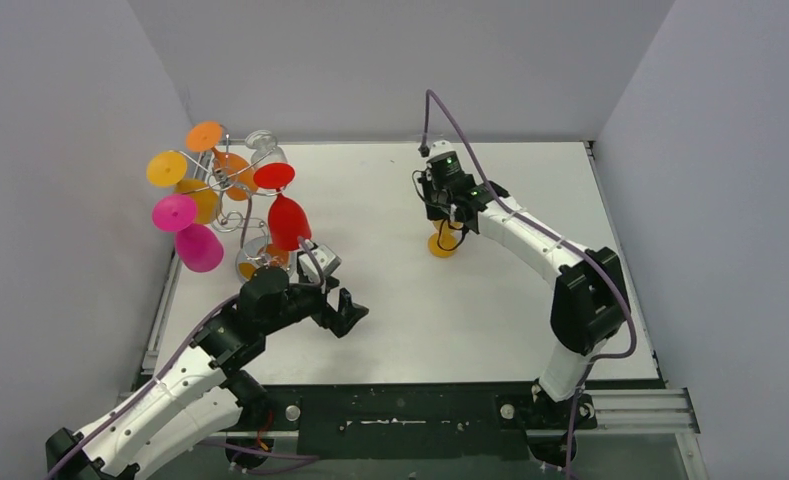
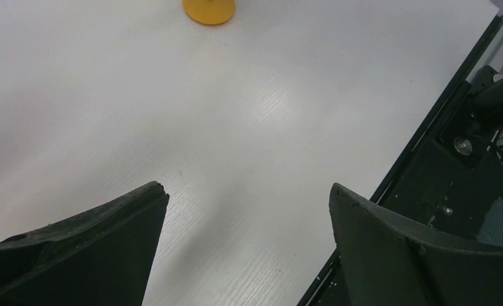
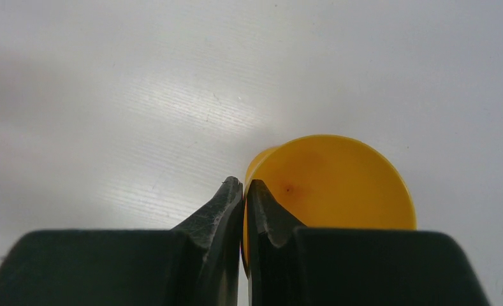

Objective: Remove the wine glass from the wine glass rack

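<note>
The silver wire wine glass rack (image 1: 233, 203) stands at the table's back left, with several coloured wine glasses hanging from it, among them a red one (image 1: 287, 220) and a magenta one (image 1: 198, 246). A yellow wine glass (image 1: 443, 244) stands upright on the table near the middle. My right gripper (image 1: 451, 218) comes down on it from above and is shut on its rim, which the right wrist view shows as a yellow wall (image 3: 331, 185) pinched between the two fingers. My left gripper (image 1: 336, 290) hangs wide open and empty (image 2: 245, 189) over bare table, just right of the rack's round base (image 1: 253, 258).
Grey walls close in the table on the left, back and right. The black frame along the table's near edge (image 2: 465, 146) lies close to my left gripper. The yellow glass's foot (image 2: 209, 9) shows at the far edge of the left wrist view.
</note>
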Robot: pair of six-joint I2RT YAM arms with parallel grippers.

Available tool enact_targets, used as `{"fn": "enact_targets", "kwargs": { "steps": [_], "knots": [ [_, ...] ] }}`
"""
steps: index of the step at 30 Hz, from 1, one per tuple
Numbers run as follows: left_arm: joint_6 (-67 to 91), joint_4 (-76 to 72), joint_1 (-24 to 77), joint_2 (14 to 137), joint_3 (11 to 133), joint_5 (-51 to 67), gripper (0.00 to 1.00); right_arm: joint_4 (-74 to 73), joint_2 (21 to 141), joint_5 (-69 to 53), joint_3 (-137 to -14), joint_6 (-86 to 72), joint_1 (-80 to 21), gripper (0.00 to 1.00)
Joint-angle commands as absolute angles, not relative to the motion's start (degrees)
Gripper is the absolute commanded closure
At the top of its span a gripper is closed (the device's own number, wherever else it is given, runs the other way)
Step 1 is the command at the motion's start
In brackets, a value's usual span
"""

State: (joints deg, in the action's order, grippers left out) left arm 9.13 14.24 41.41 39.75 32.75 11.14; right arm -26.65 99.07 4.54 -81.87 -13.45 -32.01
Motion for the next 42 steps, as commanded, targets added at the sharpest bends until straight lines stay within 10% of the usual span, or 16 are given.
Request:
{"fn": "enact_targets", "kwargs": {
  "steps": [1,42],
  "knots": [
    [12.75,8.93,41.13,36.16,31.62,6.53,0.03,-24.52,102.37,7.92,-88.63,-12.74,-32.08,1.0],
    [19.85,22.79,41.1,33.74,38.88,-7.12,0.03,-27.85,102.67,-11.04,-101.48,-18.33,-32.73,0.59]
  ]
}}
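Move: Pinched by its rim in the right hand, the yellow wine glass has its middle about 3 cm to the right, 1 cm ahead and 8 cm below. The rack's round foot lies some 46 cm to this hand's left, 3 cm back and 15 cm below; the hanging red glass is about 34 cm left, 8 cm back and 8 cm higher. From the open left hand, the yellow glass is roughly 23 cm ahead, 27 cm right and 10 cm below. Carrying the yellow glass upright by its rim, the right hand goes about 4 cm forward and somewhat left, almost level, then opens and lets go; it rises some 5 cm off the rim, drifting left. The left hand, empty and still wide open, shifts about 5 cm left and a little forward towards the rack, turning some 20 degrees counter-clockwise. ##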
